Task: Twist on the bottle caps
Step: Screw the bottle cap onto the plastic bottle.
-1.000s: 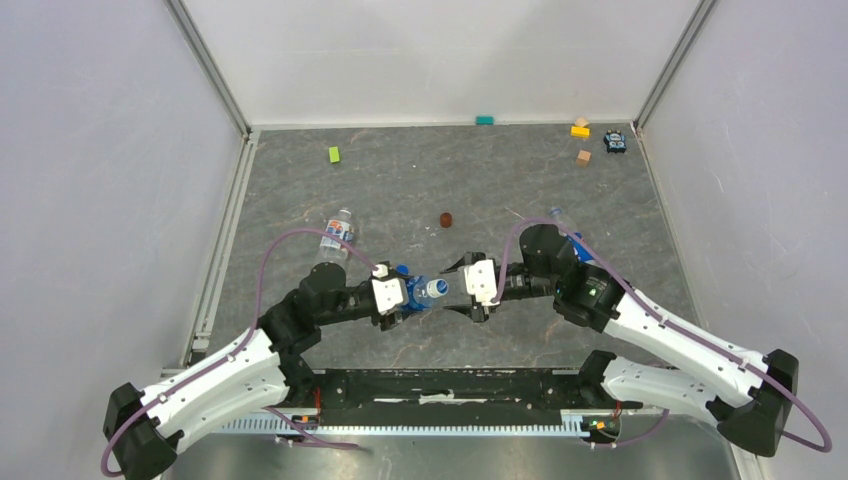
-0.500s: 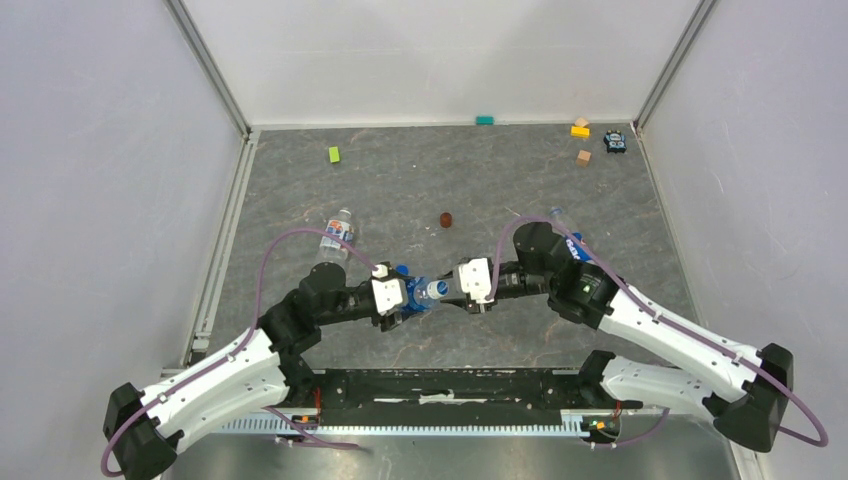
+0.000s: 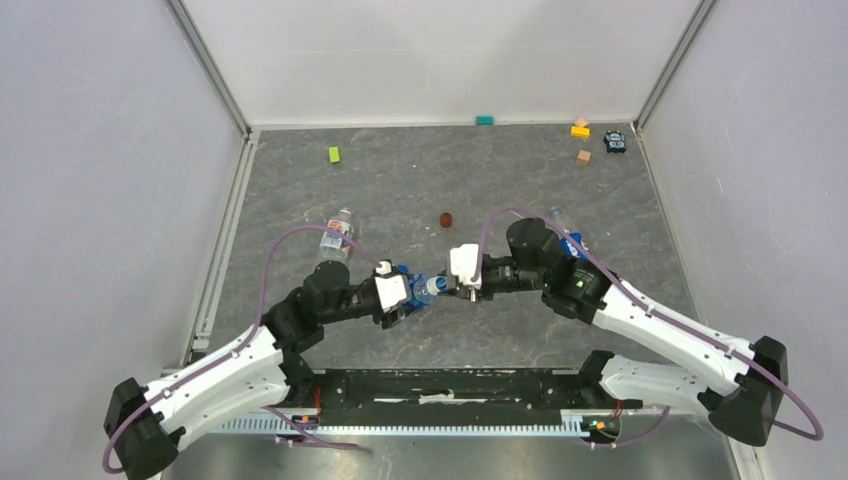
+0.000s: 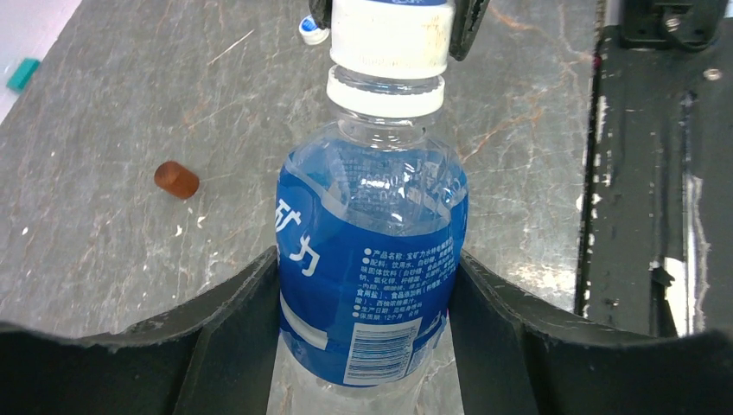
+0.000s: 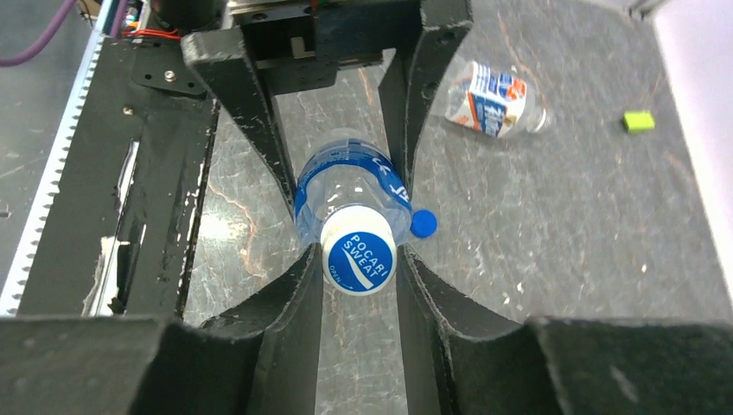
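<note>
My left gripper (image 4: 367, 270) is shut on a clear bottle (image 4: 372, 242) with a blue label, holding it by the body well above the table, neck pointing at the right arm. A white-rimmed blue bottle cap (image 5: 358, 252) sits on its neck. My right gripper (image 5: 358, 259) is shut on that cap, both fingers touching its sides. From above, the grippers meet at table centre (image 3: 408, 293) (image 3: 447, 283). A solid blue cap (image 5: 423, 223) lies on the table beside the held bottle. A whitish cap (image 4: 311, 30) lies farther off.
A second bottle (image 3: 338, 232) lies on its side to the left. A third bottle (image 3: 565, 230) is half hidden behind the right arm. A red-brown disc (image 3: 446, 219) lies behind the grippers. Coloured blocks (image 3: 334, 154) (image 3: 580, 129) sit near the back wall. A black rail (image 3: 440, 385) runs along the near edge.
The right gripper has moved left onto the bottle's neck and its jaws have closed round the cap. The left gripper and bottle have barely moved.
</note>
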Controlling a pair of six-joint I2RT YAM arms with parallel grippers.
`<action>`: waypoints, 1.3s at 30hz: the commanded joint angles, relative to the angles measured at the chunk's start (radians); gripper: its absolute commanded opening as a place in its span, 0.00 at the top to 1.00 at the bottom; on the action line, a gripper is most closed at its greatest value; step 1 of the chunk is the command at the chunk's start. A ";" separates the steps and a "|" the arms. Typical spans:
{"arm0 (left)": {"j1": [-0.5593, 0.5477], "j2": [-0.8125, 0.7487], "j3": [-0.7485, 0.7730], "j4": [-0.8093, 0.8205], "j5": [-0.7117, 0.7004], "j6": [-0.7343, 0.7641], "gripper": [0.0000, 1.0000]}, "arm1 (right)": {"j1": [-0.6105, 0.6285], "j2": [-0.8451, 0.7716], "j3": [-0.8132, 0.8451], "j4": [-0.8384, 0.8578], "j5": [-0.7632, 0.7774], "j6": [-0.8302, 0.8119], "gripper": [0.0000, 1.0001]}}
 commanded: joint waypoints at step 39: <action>-0.111 0.205 0.087 0.374 -0.225 0.089 0.98 | -0.004 -0.221 0.001 0.161 0.528 0.272 0.16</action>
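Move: The white cap already sits on the neck of the bottle, pinched between the right fingertips; from the left hand, which holds the bottle by its label, the cap lies about 8 cm to the right, 1 cm ahead and some 6 cm above. From the right hand and about 22 cm down on the table, the blue cap lies roughly 6 cm ahead and 6 cm left, the brown cap about 17 cm ahead and 3 cm right. The white cap is twisted clockwise on the neck by the right hand, still pinching it, through some 55 degrees, while both hands travel about 7 cm forward together and the left keeps its grip, swinging a little counter-clockwise and tipping up. The right fingers then open wide and let go, and the hand rises about 8 cm and draws right, off the cap, as the left drifts up and right. ##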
